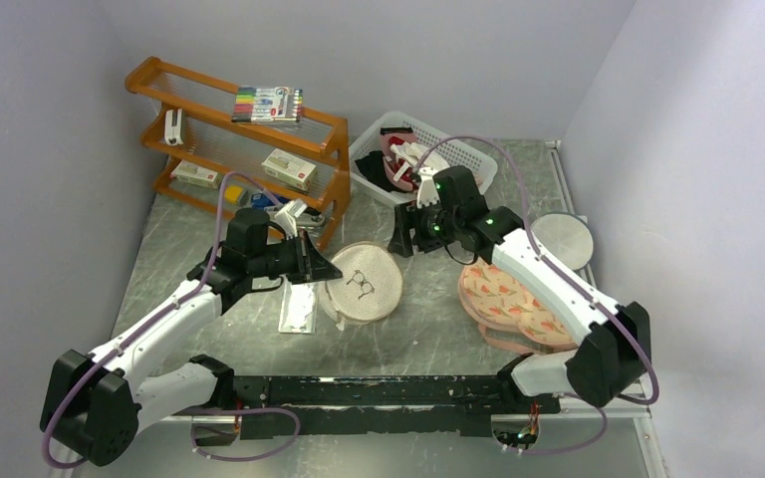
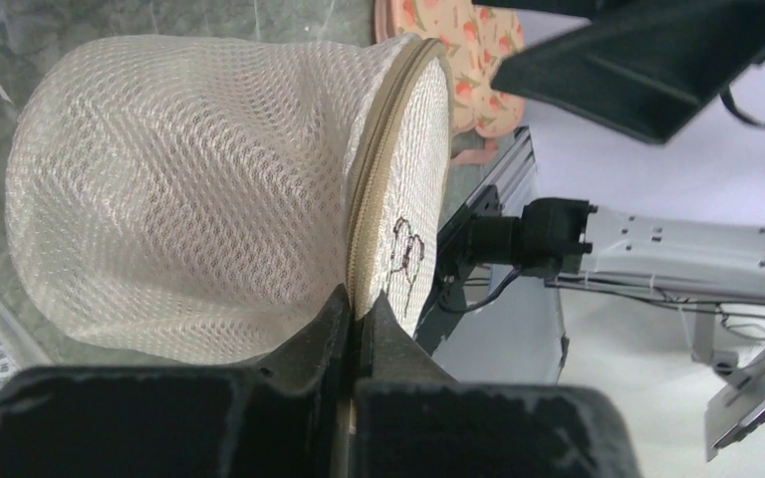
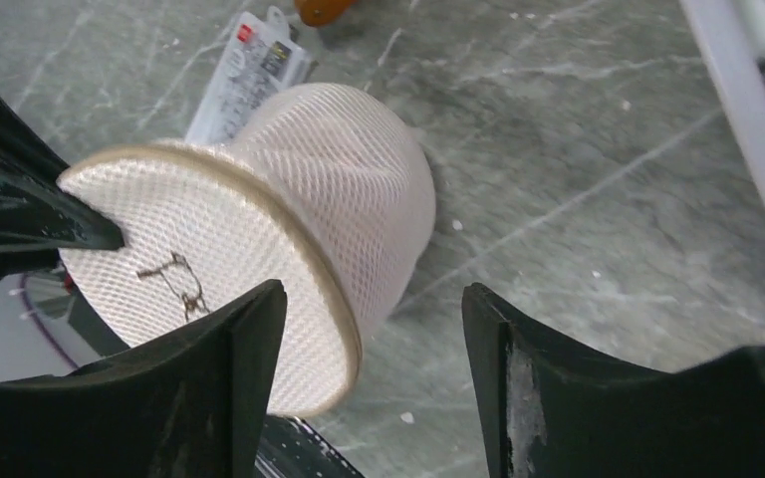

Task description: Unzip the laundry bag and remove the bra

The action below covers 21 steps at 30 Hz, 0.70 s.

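The laundry bag (image 1: 364, 282) is a cream-white mesh dome with a beige zip rim and a small black emblem on its flat face, at mid-table. My left gripper (image 1: 324, 267) is shut on the zip rim at the bag's left edge; in the left wrist view the fingertips (image 2: 359, 304) pinch the rim with the bag (image 2: 189, 189) bulging beyond. My right gripper (image 1: 403, 239) hovers just up-right of the bag, open. In the right wrist view the right gripper (image 3: 374, 299) holds nothing, and the bag (image 3: 289, 189) lies partly behind its left finger. The bra lies right of the bag.
An orange wooden rack (image 1: 239, 139) with markers and boxes stands at the back left. A white basket (image 1: 458, 149) of items sits at the back. The peach fruit-patterned bra (image 1: 513, 304) and a grey disc (image 1: 563, 239) lie right. A flat packet (image 1: 299, 311) lies beside the bag.
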### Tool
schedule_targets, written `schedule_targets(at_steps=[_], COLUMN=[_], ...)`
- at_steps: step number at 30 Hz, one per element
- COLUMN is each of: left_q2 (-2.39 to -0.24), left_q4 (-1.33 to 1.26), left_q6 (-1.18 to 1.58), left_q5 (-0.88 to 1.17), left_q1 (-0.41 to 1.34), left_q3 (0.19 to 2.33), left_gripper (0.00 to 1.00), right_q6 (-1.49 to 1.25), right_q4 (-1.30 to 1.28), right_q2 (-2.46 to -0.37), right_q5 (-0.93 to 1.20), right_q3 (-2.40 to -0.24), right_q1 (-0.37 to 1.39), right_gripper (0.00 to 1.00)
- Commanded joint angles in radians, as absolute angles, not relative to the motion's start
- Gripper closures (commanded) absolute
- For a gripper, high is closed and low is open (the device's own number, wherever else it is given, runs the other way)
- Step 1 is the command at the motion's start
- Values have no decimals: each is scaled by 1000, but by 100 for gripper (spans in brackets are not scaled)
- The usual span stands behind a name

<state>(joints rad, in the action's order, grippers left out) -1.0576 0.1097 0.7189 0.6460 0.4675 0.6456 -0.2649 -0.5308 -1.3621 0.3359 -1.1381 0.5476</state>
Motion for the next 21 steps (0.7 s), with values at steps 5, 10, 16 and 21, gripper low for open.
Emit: schedule_targets(at_steps=[5, 10, 16, 21], left_q2=[-1066, -1035, -971, -981], left_q4=[44, 18, -69, -88], left_q6=[879, 963, 1112, 1157], left_q5=[571, 514, 439, 422], left_q1=[474, 474, 474, 474], left_q3=[652, 639, 563, 561], left_gripper=[93, 93, 93, 93], right_q6=[-376, -429, -497, -625], right_q4=[-625, -613, -629, -558], right_q2=[-1217, -1172, -1159, -1139], right_q5=[163, 202, 180, 95], right_q3=[-1091, -1044, -1048, -1010], right_q1=[681, 729, 812, 921], right_gripper=[22, 13, 13, 16])
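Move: The laundry bag is already pinched at its left edge by the left gripper, with its middle about 6 cm to that hand's right, 3 cm back and 4 cm below. From the right gripper that middle lies roughly 9 cm back, 8 cm left and 4 cm lower. The white basket stands some 18 cm ahead of the right gripper, 6 cm right and 13 cm down; the clear packet lies about 15 cm back, 25 cm left, 17 cm down. Draw the right gripper back about 10 cm, drifting slightly left, to bring it from the basket side round to the near right part of the laundry bag's rim, and spread its half-open fingers wider on the way. Meanwhile keep the left grip shut on the bag's edge, ease it 2 cm forward and turn it some 20 degrees, mostly counter-clockwise, to swing the bag. ##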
